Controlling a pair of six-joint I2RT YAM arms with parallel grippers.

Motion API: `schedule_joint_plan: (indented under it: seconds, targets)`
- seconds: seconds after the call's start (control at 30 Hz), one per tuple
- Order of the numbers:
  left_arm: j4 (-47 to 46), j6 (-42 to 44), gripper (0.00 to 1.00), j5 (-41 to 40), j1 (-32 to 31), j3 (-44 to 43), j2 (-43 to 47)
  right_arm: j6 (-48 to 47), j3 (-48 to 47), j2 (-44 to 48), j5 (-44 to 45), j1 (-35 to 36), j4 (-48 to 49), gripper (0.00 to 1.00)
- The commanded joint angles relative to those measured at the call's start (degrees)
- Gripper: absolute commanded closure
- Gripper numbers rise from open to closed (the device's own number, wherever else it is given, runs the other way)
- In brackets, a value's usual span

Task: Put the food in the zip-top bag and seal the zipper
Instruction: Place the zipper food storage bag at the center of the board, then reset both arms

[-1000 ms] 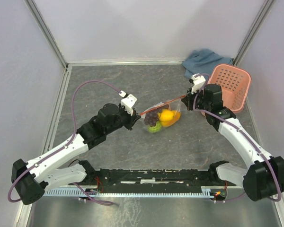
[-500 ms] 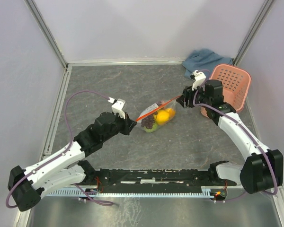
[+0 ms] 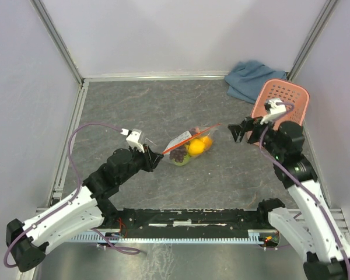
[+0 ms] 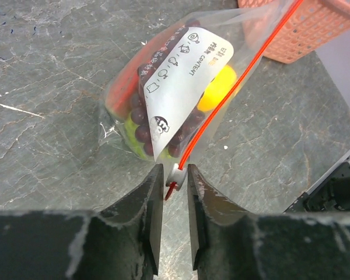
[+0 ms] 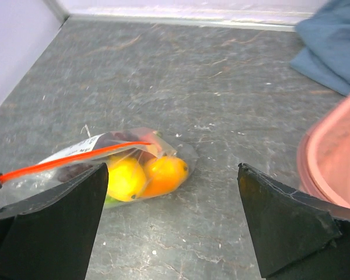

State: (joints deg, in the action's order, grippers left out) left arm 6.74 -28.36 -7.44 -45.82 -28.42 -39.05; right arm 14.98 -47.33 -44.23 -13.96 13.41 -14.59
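Note:
The clear zip-top bag [image 3: 189, 147] lies mid-table with the food inside: an orange fruit [image 5: 166, 172], a yellow fruit [image 5: 123, 178] and dark purple grapes [image 4: 141, 125]; a green edge [image 4: 133, 140] shows below the grapes. The red-orange zipper [image 4: 233, 87] runs along its mouth. My left gripper [image 3: 157, 156] is shut on the zipper's white end piece [image 4: 175, 174] at the bag's near-left corner. My right gripper [image 3: 238, 131] is open and empty, right of the bag and apart from it; the bag shows beyond its fingers in the right wrist view [image 5: 134, 160].
A pink lattice basket [image 3: 286, 102] stands at the right, just behind my right gripper. A blue-grey cloth [image 3: 248, 76] lies at the back right corner. Walls close the table on the left, back and right.
My right gripper let go of the bag's right end, opened and drew back to the right. My left arm pulled back toward the near left, still holding the zipper end; the bag slid slightly left.

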Motion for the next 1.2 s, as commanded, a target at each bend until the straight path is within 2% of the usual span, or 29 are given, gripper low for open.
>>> schedule_joint_plan:
  seconds: [0.0, 0.1, 0.23, 0.33, 0.43, 0.6, 0.83, 1.1, 1.17]
  targets:
    - [-2.1, -3.3, 0.66, -2.3, 0.2, 0.1, 3.8, 8.1, 2.9, 9.8, 15.0, -0.1, -4.0, 0.01]
    - [-1.7, -4.8, 0.55, -4.1, 0.2, 0.5, 7.5, 10.1, 5.6, 18.2, 19.8, -0.1, -5.3, 0.01]
    - [0.6, -5.9, 0.43, -5.4, 0.3, -0.1, 13.0, 8.8, 9.4, 30.9, 22.1, -0.2, -6.5, 0.01]
    - [3.6, -6.0, 0.37, -6.4, 0.2, -1.8, 17.3, 9.2, 9.6, 38.0, 26.8, -0.1, -10.1, 0.01]
    - [7.6, -5.7, 0.27, -8.1, 0.2, -4.2, 21.7, 9.4, 8.4, 43.8, 32.3, 0.0, -13.9, 0.01]
    - [15.4, -4.9, 0.08, -13.4, 0.2, -8.8, 29.7, 6.1, -0.8, 40.2, 36.5, -0.1, -25.5, 0.01]
    - [23.2, -5.9, 0.05, -24.7, 0.3, -11.0, 38.9, 4.5, 0.4, 44.1, 35.7, 0.0, -27.3, 0.01]
    - [28.3, -9.4, 0.04, -24.2, 0.3, -12.6, 36.7, 5.4, 1.5, 43.7, 36.2, -0.1, -28.1, 0.01]
    - [29.5, -9.5, 0.00, -24.9, 0.2, -12.5, 36.9, 5.3, 1.4, 44.1, 36.9, -0.1, -28.1, 0.01]
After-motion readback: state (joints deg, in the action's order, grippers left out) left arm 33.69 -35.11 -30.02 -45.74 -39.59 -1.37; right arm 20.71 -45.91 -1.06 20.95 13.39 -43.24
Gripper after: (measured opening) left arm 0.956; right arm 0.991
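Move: Ahead of the left hand, which still has the near-left end of the zipper between its fingers, the food bag's middle lies some 11 cm to the right, 4 cm farther out and 4 cm below. For the empty, open right hand, the bag's middle is about 16 cm to the left, 2 cm nearer the base and 12 cm down; the pink basket stands roughly 9 cm ahead and 15 cm to the right, 8 cm lower, and the blue cloth some 25 cm ahead, 9 cm right and 14 cm down. Left and up, some 15 cm over and nearly as high, the left hand opens wide, frees the zipper end and leaves the bag, drawing back a little, turning counter-clockwise and finally sinking slightly. The right hand, already clear and wide open, retreats diagonally back and right past the basket's near side, rising then easing down, while turning about 35 degrees clockwise. ##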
